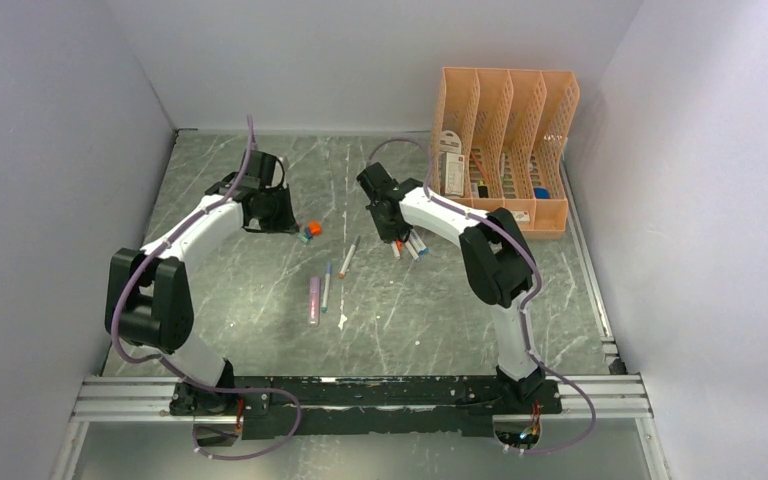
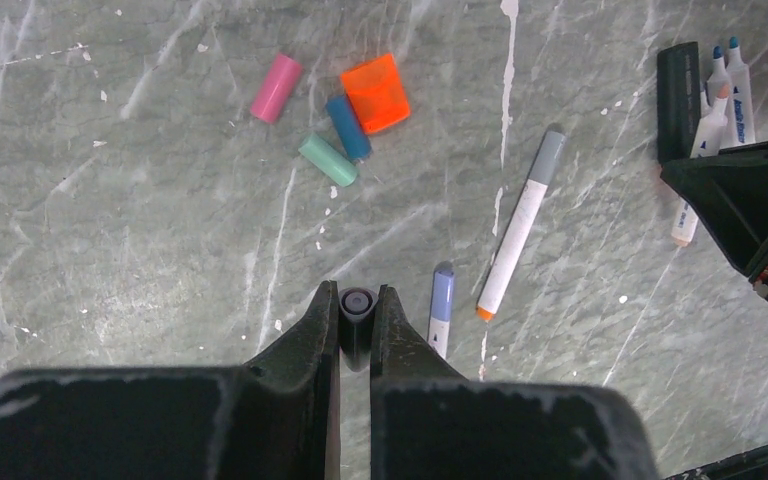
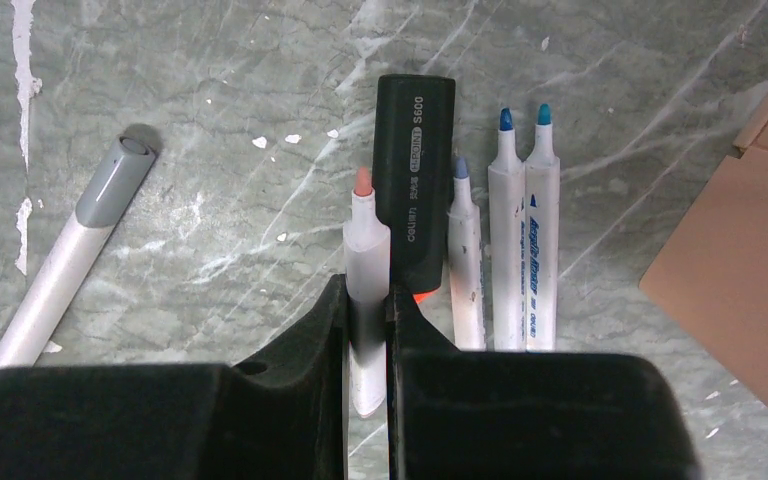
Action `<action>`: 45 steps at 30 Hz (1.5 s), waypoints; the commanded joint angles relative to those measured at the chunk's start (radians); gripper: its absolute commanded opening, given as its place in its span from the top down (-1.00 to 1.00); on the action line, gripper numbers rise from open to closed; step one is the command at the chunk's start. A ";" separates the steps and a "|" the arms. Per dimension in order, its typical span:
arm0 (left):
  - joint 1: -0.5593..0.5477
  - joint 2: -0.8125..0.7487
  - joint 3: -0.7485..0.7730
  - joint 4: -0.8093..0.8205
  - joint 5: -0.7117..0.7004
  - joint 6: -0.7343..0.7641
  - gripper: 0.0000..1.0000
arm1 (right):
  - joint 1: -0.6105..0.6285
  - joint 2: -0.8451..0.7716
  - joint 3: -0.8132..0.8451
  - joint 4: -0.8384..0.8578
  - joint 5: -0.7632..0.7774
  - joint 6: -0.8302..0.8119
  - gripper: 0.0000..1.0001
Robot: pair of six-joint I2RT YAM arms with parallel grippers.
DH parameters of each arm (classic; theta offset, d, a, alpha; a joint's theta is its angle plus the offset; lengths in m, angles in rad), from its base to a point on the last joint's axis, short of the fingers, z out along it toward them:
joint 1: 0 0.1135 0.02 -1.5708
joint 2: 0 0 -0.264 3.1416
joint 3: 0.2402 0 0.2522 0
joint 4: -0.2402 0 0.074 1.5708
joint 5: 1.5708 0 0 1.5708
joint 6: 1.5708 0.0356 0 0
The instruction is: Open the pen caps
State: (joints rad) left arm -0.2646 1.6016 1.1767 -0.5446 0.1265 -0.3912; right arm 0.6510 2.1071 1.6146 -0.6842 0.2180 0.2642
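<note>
My left gripper is shut on a small purple-grey pen cap, seen end-on and held above the table. Ahead of it lie loose caps: pink, orange, blue and teal. My right gripper is shut on a white pen with a bare orange tip. Beside that pen lie a black marker and three uncapped blue-tipped pens. A grey-capped pen and a pen with a periwinkle cap lie between the arms.
A peach file organiser stands at the back right, close behind the right gripper. A pink-purple highlighter lies mid-table beside the capped pens. Grey walls close in the left and right sides.
</note>
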 commanded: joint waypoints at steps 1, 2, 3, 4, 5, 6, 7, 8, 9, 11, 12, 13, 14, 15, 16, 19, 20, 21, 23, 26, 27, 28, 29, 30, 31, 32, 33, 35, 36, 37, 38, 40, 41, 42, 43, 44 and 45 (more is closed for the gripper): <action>-0.001 0.011 -0.006 -0.002 -0.018 0.020 0.82 | -0.003 0.008 0.025 -0.019 0.023 -0.015 0.78; -0.001 0.013 -0.007 0.000 -0.017 0.021 0.82 | -0.003 0.008 0.022 -0.018 0.024 -0.014 0.74; -0.001 0.016 -0.008 0.003 -0.015 0.019 0.82 | -0.003 0.007 0.021 -0.015 0.023 -0.013 0.70; -0.001 0.019 -0.010 0.006 -0.013 0.018 0.82 | -0.003 0.007 0.018 -0.014 0.023 -0.013 0.65; -0.001 0.025 -0.009 0.009 -0.012 0.017 0.82 | -0.004 0.005 0.018 -0.014 0.023 -0.013 0.63; -0.001 0.030 -0.010 0.012 -0.012 0.016 0.82 | -0.003 0.005 0.016 -0.014 0.023 -0.013 0.61; -0.001 0.036 -0.009 0.015 -0.012 0.017 0.82 | -0.003 0.004 0.016 -0.015 0.023 -0.012 0.60; -0.001 0.044 -0.006 0.014 -0.014 0.017 0.83 | -0.002 0.001 0.015 -0.014 0.021 -0.012 0.59; -0.001 0.050 -0.003 0.015 -0.017 0.018 0.82 | -0.003 -0.001 0.012 -0.011 0.021 -0.011 0.56; -0.001 0.064 0.004 0.013 -0.025 0.021 0.82 | -0.003 -0.005 0.012 -0.013 0.019 -0.011 0.52; -0.001 0.070 0.009 0.011 -0.030 0.021 0.82 | -0.003 -0.008 0.012 -0.012 0.018 -0.010 0.50; -0.001 0.077 0.015 0.011 -0.032 0.023 0.82 | -0.003 -0.011 0.010 -0.010 0.017 -0.011 0.48; -0.001 0.084 0.022 0.009 -0.034 0.024 0.82 | -0.003 -0.014 0.008 -0.009 0.015 -0.011 0.47; -0.001 0.092 0.030 0.007 -0.037 0.025 0.82 | -0.002 -0.016 0.007 -0.009 0.015 -0.010 0.46; -0.001 0.103 0.037 0.005 -0.040 0.028 0.82 | -0.002 -0.018 0.005 -0.010 0.014 -0.010 0.46; -0.001 0.129 0.072 -0.008 -0.056 0.029 0.81 | -0.003 -0.043 -0.008 -0.012 0.004 -0.003 0.46; -0.001 0.141 0.084 -0.011 -0.063 0.029 0.81 | -0.003 -0.060 -0.018 -0.011 -0.001 0.001 0.45; -0.001 0.155 0.106 -0.018 -0.069 0.029 0.80 | -0.003 -0.076 -0.029 -0.010 -0.010 0.008 0.45; -0.001 0.188 0.135 -0.024 -0.082 0.029 0.78 | -0.003 -0.131 -0.058 -0.005 -0.030 0.022 0.43; -0.001 0.240 0.178 -0.031 -0.095 0.067 0.73 | 0.004 -0.189 -0.110 0.007 -0.075 0.042 0.41; -0.001 0.256 0.187 -0.031 -0.097 0.067 0.71 | 0.007 -0.205 -0.128 0.015 -0.095 0.047 0.39; -0.001 0.271 0.196 -0.032 -0.099 0.069 0.68 | 0.014 -0.224 -0.154 0.023 -0.111 0.053 0.37; -0.001 0.283 0.205 -0.033 -0.100 0.069 0.66 | 0.021 -0.239 -0.168 0.030 -0.123 0.060 0.36; -0.001 0.295 0.212 -0.033 -0.099 0.069 0.63 | 0.028 -0.252 -0.182 0.035 -0.132 0.068 0.36; -0.001 0.306 0.219 -0.035 -0.098 0.069 0.59 | 0.037 -0.261 -0.193 0.039 -0.142 0.074 0.34; -0.001 0.316 0.223 -0.035 -0.098 0.069 0.54 | 0.045 -0.270 -0.203 0.042 -0.149 0.080 0.34; -0.001 0.322 0.224 -0.033 -0.099 0.068 0.47 | 0.053 -0.277 -0.211 0.044 -0.154 0.085 0.33; -0.001 0.330 0.225 -0.027 -0.097 0.066 0.34 | 0.064 -0.291 -0.223 0.048 -0.163 0.094 0.32; -0.001 0.334 0.226 -0.024 -0.095 0.065 0.32 | 0.070 -0.295 -0.227 0.052 -0.166 0.099 0.32; -0.001 0.339 0.229 -0.021 -0.092 0.064 0.30 | 0.073 -0.296 -0.228 0.054 -0.171 0.100 0.31; -0.001 0.346 0.233 -0.019 -0.089 0.063 0.27 | 0.074 -0.294 -0.226 0.056 -0.175 0.103 0.31; -0.001 0.355 0.245 -0.021 -0.082 0.060 0.22 | 0.080 -0.282 -0.213 0.050 -0.182 0.105 0.31; -0.001 0.357 0.248 -0.021 -0.080 0.059 0.18 | 0.083 -0.276 -0.206 0.051 -0.186 0.105 0.31; -0.001 0.356 0.250 -0.024 -0.079 0.058 0.15 | 0.085 -0.268 -0.200 0.052 -0.193 0.107 0.30; -0.001 0.353 0.253 -0.029 -0.078 0.058 0.13 | 0.088 -0.261 -0.194 0.053 -0.199 0.109 0.30; -0.001 0.349 0.255 -0.034 -0.078 0.060 0.10 | 0.089 -0.254 -0.187 0.056 -0.207 0.112 0.29; -0.001 0.339 0.255 -0.040 -0.080 0.060 0.07 | 0.091 -0.245 -0.179 0.058 -0.217 0.120 0.29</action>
State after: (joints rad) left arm -0.2646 1.9511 1.3926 -0.5690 0.0475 -0.3389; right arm 0.7349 1.8355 1.3968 -0.6430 0.0368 0.3592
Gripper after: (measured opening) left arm 0.442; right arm 0.350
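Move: The left gripper, holding a small greyish cap, has its drop-off by the loose caps, about 8 cm lower: the green cap 5 cm ahead and 2 cm right, the pink one 6 ahead and 1 left, the orange one 7 ahead and 4 right. The right gripper still grips the peach-tipped pen around its middle, 1 cm below; from there the black highlighter lies 4 cm ahead and 2 right, the grey-capped pen 11 left and 2 back. Open the right fingers to let go of the peach-tipped pen beside the black highlighter, hold them there briefly, then back that hand off about 7 cm, rising 5 and drifting left. Meanwhile sink the left gripper, ease it forward over the gap by the green and pink caps, sink again (about 7 cm down and 5 forward in all), and open its fingers to release the cap. ##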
